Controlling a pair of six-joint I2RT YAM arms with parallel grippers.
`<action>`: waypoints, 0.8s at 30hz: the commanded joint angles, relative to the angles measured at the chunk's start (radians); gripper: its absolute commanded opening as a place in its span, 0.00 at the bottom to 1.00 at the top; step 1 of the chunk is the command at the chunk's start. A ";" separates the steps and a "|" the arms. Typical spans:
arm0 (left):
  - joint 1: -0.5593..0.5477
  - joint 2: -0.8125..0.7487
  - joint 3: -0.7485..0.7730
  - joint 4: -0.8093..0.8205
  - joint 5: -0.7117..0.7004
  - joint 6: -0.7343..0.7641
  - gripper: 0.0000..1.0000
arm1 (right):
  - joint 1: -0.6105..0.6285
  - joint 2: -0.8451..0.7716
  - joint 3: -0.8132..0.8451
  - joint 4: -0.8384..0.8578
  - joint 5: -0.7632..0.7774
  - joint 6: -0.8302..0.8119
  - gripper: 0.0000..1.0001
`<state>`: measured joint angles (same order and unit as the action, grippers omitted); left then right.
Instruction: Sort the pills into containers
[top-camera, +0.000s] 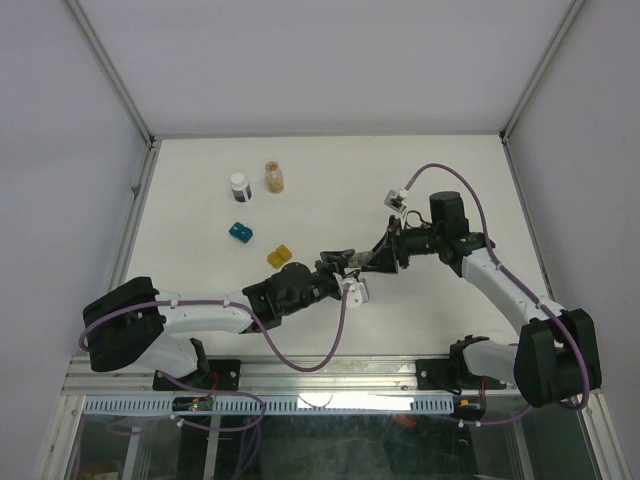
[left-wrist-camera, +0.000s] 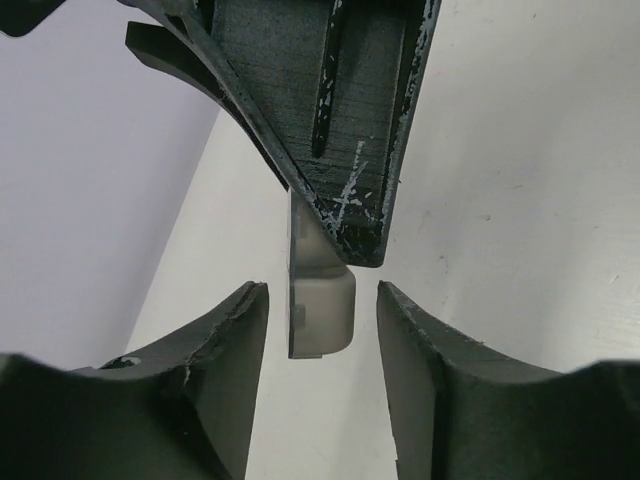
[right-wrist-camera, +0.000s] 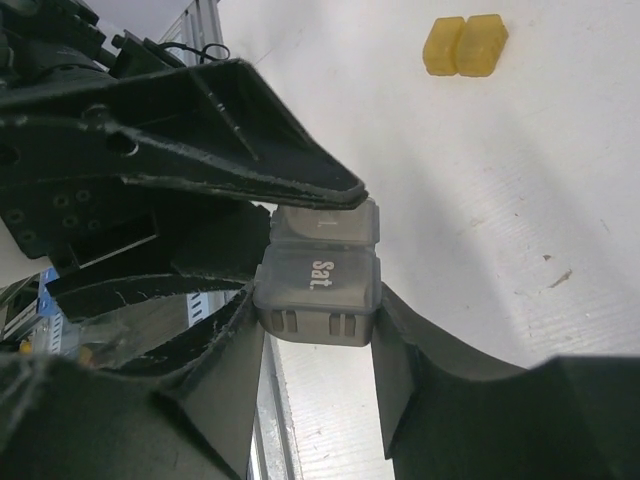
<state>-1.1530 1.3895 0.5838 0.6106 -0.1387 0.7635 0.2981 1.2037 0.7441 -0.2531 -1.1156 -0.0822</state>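
A gray two-cell container marked "Sat." hangs above the table between both grippers. My right gripper is shut on it, and both fingers press its sides. My left gripper stands open around the same gray container, with a gap on each side. In the top view the left gripper and right gripper meet tip to tip at mid-table. An amber-yellow container and a teal container lie on the table to the left. A small vial holds orange pills.
A white-capped dark bottle stands beside the vial at the back left. The amber-yellow container shows far off in the right wrist view. Aluminium frame rails border the white table on both sides.
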 joint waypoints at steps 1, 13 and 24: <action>-0.009 -0.047 0.030 0.042 -0.003 -0.099 0.57 | 0.004 -0.013 0.035 0.022 -0.063 -0.026 0.19; -0.008 -0.303 -0.040 -0.034 0.040 -0.531 0.86 | -0.011 -0.035 0.037 -0.050 -0.116 -0.194 0.16; 0.141 -0.458 -0.268 0.235 0.297 -1.324 0.87 | -0.051 -0.115 0.005 -0.169 -0.148 -0.556 0.17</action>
<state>-1.1072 0.9218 0.3866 0.6544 0.0044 -0.1413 0.2737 1.1427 0.7456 -0.4023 -1.2102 -0.4694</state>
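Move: The grey pill container is at the meeting of the two hands. Its middle is about 1 cm right of the left hand, between that hand's loosened fingertips, and about 2 cm left of the right hand, which already grips it, level in height with both. On the table some 15 cm lower, the yellow container sits about 18 cm left of the left hand and 8 cm farther out. The teal container is about 28 cm left and 15 cm out. Upward first, then back towards its base and somewhat left, the left hand withdraws from the grey container, some 8 cm up and 6 to 7 cm back, its fingers spreading from already slack to nearly wide open as it rolls about 50 degrees around its pointing direction. The right hand keeps its pinch, easing back 1 to 2 cm and rolling a little late on. ##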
